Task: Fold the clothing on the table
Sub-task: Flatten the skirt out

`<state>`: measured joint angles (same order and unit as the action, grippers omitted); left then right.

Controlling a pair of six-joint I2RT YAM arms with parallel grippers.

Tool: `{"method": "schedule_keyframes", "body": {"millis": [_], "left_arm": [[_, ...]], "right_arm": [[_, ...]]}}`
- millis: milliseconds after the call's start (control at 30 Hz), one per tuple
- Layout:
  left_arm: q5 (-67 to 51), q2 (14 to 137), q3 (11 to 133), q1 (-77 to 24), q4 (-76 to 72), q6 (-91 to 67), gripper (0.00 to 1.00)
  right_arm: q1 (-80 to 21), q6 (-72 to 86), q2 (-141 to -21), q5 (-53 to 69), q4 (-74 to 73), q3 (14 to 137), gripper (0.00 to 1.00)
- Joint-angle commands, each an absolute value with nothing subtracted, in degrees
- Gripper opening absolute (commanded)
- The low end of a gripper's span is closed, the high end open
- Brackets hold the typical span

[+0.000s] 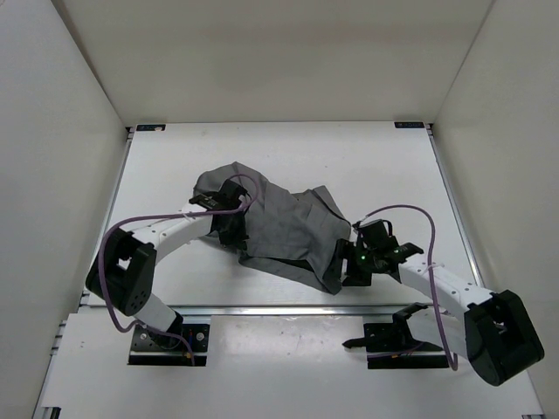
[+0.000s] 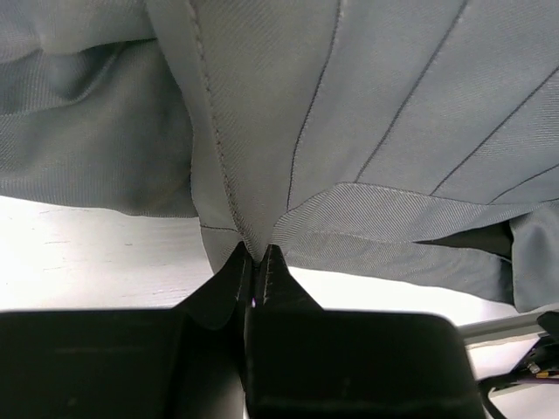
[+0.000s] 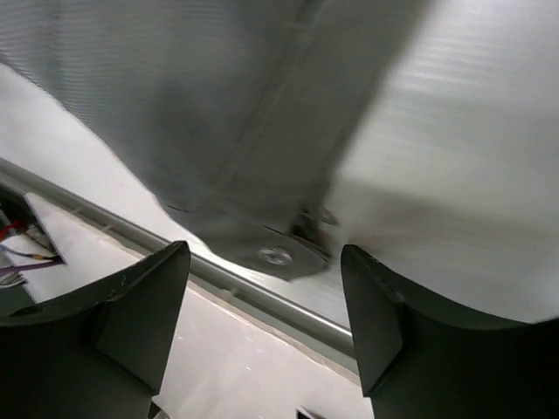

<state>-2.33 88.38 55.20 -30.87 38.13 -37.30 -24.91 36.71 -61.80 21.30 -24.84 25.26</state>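
The grey pleated clothing lies crumpled in the middle of the white table. My left gripper sits at its left part. In the left wrist view the left gripper is shut on a seam fold of the clothing, which is bunched and lifted off the table. My right gripper hovers at the garment's near right corner. In the right wrist view the right gripper is open, with nothing between its fingers. Just beyond them lies the clothing's corner, blurred, with a round metal snap.
A thin metal rail runs along the table's near edge, just under the garment's near corner; it also shows as the rail in the right wrist view. White walls enclose the table on three sides. Purple cables loop over both arms.
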Motion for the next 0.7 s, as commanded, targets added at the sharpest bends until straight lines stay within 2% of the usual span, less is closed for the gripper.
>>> {"method": "schedule_keyframes", "body": {"millis": [0,33,100,133,267,467,533,667], "left_arm": [[-3.3,85.5,54.1,-30.2,36.0,-38.0,0.0],[-3.7,85.3,53.8,-30.1,36.0,-38.0,0.0],[-3.8,83.9,52.8,-29.8,36.4,-38.1,0.0],[-4.0,82.9,52.4,-29.0,35.8,-38.1,0.0],[-7.7,80.3,55.6,-25.1,34.2,-39.5,0.0],[-12.0,79.9,77.9,-18.1,33.2,-44.5,0.0],[-14.6,79.8,84.5,-16.8,29.9,-47.4,0.0],[-17.2,80.0,93.4,-15.6,29.0,-52.0,0.0]], "right_arm": [[-27.1,39.7,-65.0,20.7,-18.5,22.2,0.68],[-28.0,39.8,-67.2,20.8,-17.9,23.0,0.65],[-28.7,39.5,-70.4,22.1,-17.5,24.7,0.38],[-29.1,38.9,-73.4,22.3,-18.0,25.8,0.0],[-27.3,35.3,-72.7,19.5,-24.1,33.7,0.0],[-15.9,28.8,-66.5,17.1,-34.3,58.1,0.0],[-14.6,27.3,-65.8,16.4,-36.0,67.4,0.0],[-13.4,24.7,-64.3,14.9,-39.4,78.4,0.0]]}}
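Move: The skirt's near-right corner, with its snap, lies about 3 cm left of the open right hand, 1 cm back and 2 cm below. Its dark waist opening is some 11 cm left and 3 cm ahead of that hand, its far-right corner about 22 cm ahead and 4 cm left. The left hand already pinches the waistband; the near-right corner lies 23 cm right and 10 cm back from it, the skirt's far fold 17 cm ahead and 4 cm left. Leftward about 2 cm and slightly down, the right hand slips to the near-right corner and shuts its fingers on it while the left keeps its pinch almost in place. Then both sweep fast up and forward together, rising nearly 30 cm and reaching some 15 cm out over the table, fingers tipping up towards forward by about 35 degrees. ##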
